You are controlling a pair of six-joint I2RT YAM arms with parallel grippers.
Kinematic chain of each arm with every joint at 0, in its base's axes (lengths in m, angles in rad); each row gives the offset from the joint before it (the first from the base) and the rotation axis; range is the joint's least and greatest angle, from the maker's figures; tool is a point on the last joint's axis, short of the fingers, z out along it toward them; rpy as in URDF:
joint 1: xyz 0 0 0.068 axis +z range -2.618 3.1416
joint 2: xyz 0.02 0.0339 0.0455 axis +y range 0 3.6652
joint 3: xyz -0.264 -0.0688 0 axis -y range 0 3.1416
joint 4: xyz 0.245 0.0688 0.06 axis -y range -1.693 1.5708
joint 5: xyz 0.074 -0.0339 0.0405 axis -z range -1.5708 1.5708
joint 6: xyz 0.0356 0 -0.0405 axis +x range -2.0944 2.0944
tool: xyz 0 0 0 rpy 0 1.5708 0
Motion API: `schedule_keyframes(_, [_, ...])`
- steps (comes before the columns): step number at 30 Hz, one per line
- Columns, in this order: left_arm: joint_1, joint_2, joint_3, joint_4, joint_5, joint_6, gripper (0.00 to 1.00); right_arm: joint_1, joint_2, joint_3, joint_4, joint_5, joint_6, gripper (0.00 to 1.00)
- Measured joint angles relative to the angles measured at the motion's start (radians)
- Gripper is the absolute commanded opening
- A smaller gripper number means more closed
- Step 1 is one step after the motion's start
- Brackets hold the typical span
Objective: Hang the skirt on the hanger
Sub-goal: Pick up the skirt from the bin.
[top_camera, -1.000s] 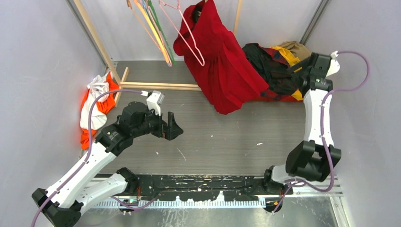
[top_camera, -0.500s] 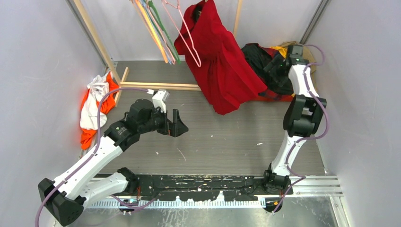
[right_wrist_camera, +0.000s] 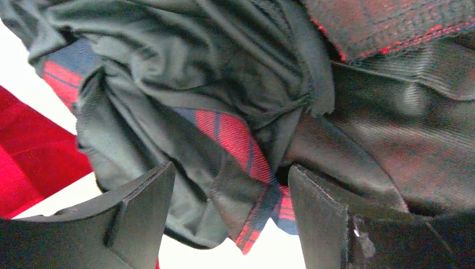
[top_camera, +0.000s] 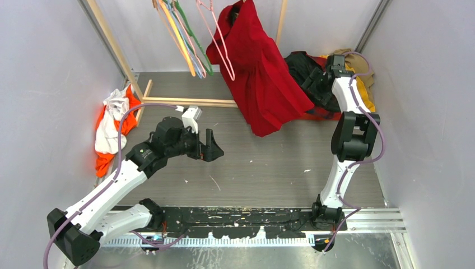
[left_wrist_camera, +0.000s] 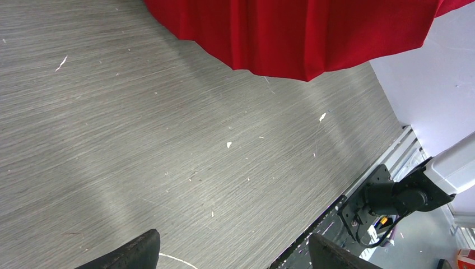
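Observation:
The bright-red skirt (top_camera: 263, 78) hangs from the top of the rack at the back and drapes down to the table. Its hem fills the top of the left wrist view (left_wrist_camera: 291, 33). The hanger is hidden; fabric covers whatever carries the skirt's top. My left gripper (top_camera: 212, 147) hovers open over bare table, left of and nearer than the hem, with nothing between its fingertips (left_wrist_camera: 235, 260). My right gripper (top_camera: 315, 84) reaches into the dark clothes pile just right of the skirt. Its jaws stand open (right_wrist_camera: 229, 224) around a loose fold of the plaid shirt (right_wrist_camera: 235, 134), not pinching it.
Pink (top_camera: 221, 45), green (top_camera: 193, 42) and orange (top_camera: 179, 36) hangers dangle left of the skirt. A wooden rack frame (top_camera: 190, 102) lies along the back. Dark and mustard clothes (top_camera: 367, 87) are heaped at back right, and orange-and-white clothes (top_camera: 112, 129) lie by the left wall.
My right arm has swung from the right wall in toward the dark pile, its gripper now among those clothes. My left gripper has shifted slightly right. The hangers have swayed a little.

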Motion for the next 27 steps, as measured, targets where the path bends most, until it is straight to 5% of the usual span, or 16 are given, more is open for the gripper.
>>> schedule_keyframes(5, [0.0, 0.0, 0.0, -0.001, 0.0, -0.001, 0.99, 0.002, 0.011, -0.038, 0.001, 0.036, -0.012, 0.71])
schedule_keyframes(7, [0.0, 0.0, 0.0, -0.002, 0.0, -0.003, 0.99, 0.005, 0.011, -0.059, 0.005, 0.042, -0.014, 0.51])
schedule_keyframes(10, [0.0, 0.0, 0.0, -0.002, 0.0, -0.008, 0.99, 0.008, 0.011, -0.064, 0.019, 0.035, -0.008, 0.05])
schedule_keyframes(11, [0.0, 0.0, 0.0, -0.004, 0.0, -0.011, 0.99, 0.008, 0.011, -0.064, 0.027, 0.029, -0.011, 0.02])
schedule_keyframes(19, [0.0, -0.029, 0.0, -0.017, -0.001, -0.017, 0.99, 0.008, -0.069, -0.056, 0.064, 0.003, 0.023, 0.01])
schedule_keyframes(27, [0.0, -0.084, 0.0, -0.035, -0.002, -0.017, 0.99, 0.011, -0.537, -0.016, 0.034, 0.13, 0.011, 0.01])
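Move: Just below the right hand's open fingers, its middle about 3 cm ahead and some 5 cm down, lies the black, plaid-trimmed skirt in the bin. The yellow cloth is about 12 cm to the right of that hand and level with it; the hanging red skirt's middle is some 18 cm to its left, level with it and perhaps 15 cm higher. From the left hand the black skirt lies about 32 cm ahead, 36 cm right and 12 cm lower. Sinking about 3 cm into the black skirt, and a touch back, the right hand shuts its wide-set fingers and pinches a plaid-trimmed fold. It then lifts fast, some 27 cm up from its low point, drawing back about 7 cm towards the base on the way, while the wrist tips the fingers up by some 30 degrees; the grip stays shut. ##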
